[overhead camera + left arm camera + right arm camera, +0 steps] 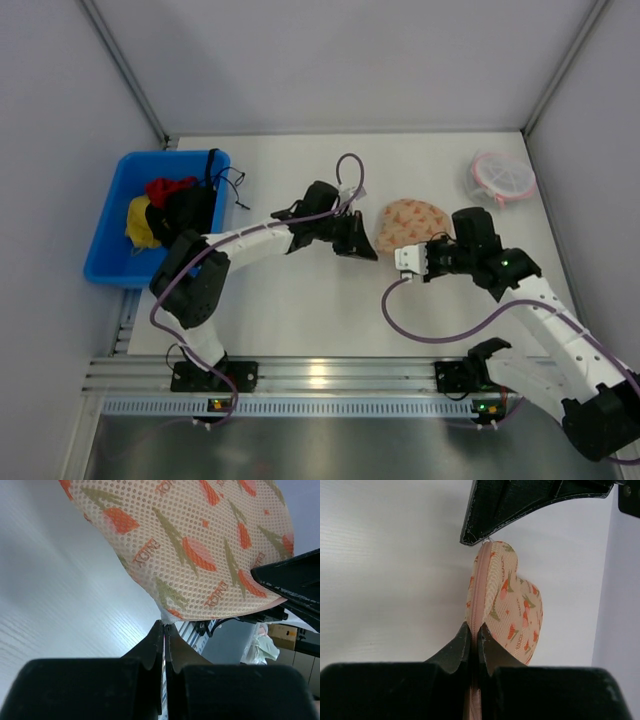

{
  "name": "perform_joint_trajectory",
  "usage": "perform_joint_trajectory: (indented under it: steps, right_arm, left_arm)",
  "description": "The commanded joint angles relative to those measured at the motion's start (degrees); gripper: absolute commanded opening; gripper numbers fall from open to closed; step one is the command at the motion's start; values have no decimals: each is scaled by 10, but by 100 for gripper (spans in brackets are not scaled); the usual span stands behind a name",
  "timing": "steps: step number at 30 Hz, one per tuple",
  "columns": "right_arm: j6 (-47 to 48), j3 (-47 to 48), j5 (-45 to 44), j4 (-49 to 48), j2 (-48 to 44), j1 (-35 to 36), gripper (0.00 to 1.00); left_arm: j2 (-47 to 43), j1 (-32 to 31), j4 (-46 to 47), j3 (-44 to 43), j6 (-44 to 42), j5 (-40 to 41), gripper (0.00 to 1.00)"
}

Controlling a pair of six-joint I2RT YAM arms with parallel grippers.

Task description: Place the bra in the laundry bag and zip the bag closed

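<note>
The laundry bag [412,222], cream-peach mesh with orange prints and a pink zip edge, is held up off the table between both grippers. My left gripper [372,250] is shut on a small white tab at the bag's left end [164,624]. My right gripper [403,252] is shut on the pink zip edge [475,630] at the near end. In the left wrist view the bag [190,545] fills the top. Seen from the right wrist, the bag [512,605] stands edge-on, with the left gripper's fingers [520,505] at its far end. The bra is out of view.
A blue bin [108,245] holding red, yellow and black clothes stands at the left edge of the table. A small round pink-rimmed white mesh item [500,178] lies at the back right. Grey walls close in both sides and the back.
</note>
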State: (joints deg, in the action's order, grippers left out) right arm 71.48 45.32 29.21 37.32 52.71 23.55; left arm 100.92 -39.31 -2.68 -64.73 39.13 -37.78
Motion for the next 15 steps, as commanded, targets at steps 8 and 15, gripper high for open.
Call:
perform_joint_trajectory:
  steps: [8, 15]
  right_arm:
    - [51, -22, 16, -1, -32, -7, 0]
    - [32, -54, -27, -137, 61, -8, 0]
  left_arm:
    - [-9, 36, -43, -20, -63, 59, 92]
    - [-96, 57, -69, 30, -89, 70, 98]
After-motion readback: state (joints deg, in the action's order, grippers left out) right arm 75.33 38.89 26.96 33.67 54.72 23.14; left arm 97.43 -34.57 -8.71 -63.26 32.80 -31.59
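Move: The left fingers are still shut on the zip pull, right at their tips, with the laundry bag's middle about 8 cm to the right, 6 cm ahead and a few centimetres lower. The right hand still pinches the zip edge; the bag's middle lies roughly 8 cm ahead of it, straight on, some 8 cm below, and the zip pull about 7 cm left, 2 cm ahead, slightly lower. A pink mesh bag stands some 20 cm ahead and 20 cm right of the right hand. Forward and then mostly left, the left hand backs off from the zip end by about 5 cm, springing its fingers wide open to let go of the zip pull and dipping slightly on the way. The right hand keeps its pinch on the zip edge, rises a touch, then sinks quickly some 5 cm, carrying the laundry bag down towards the table. ##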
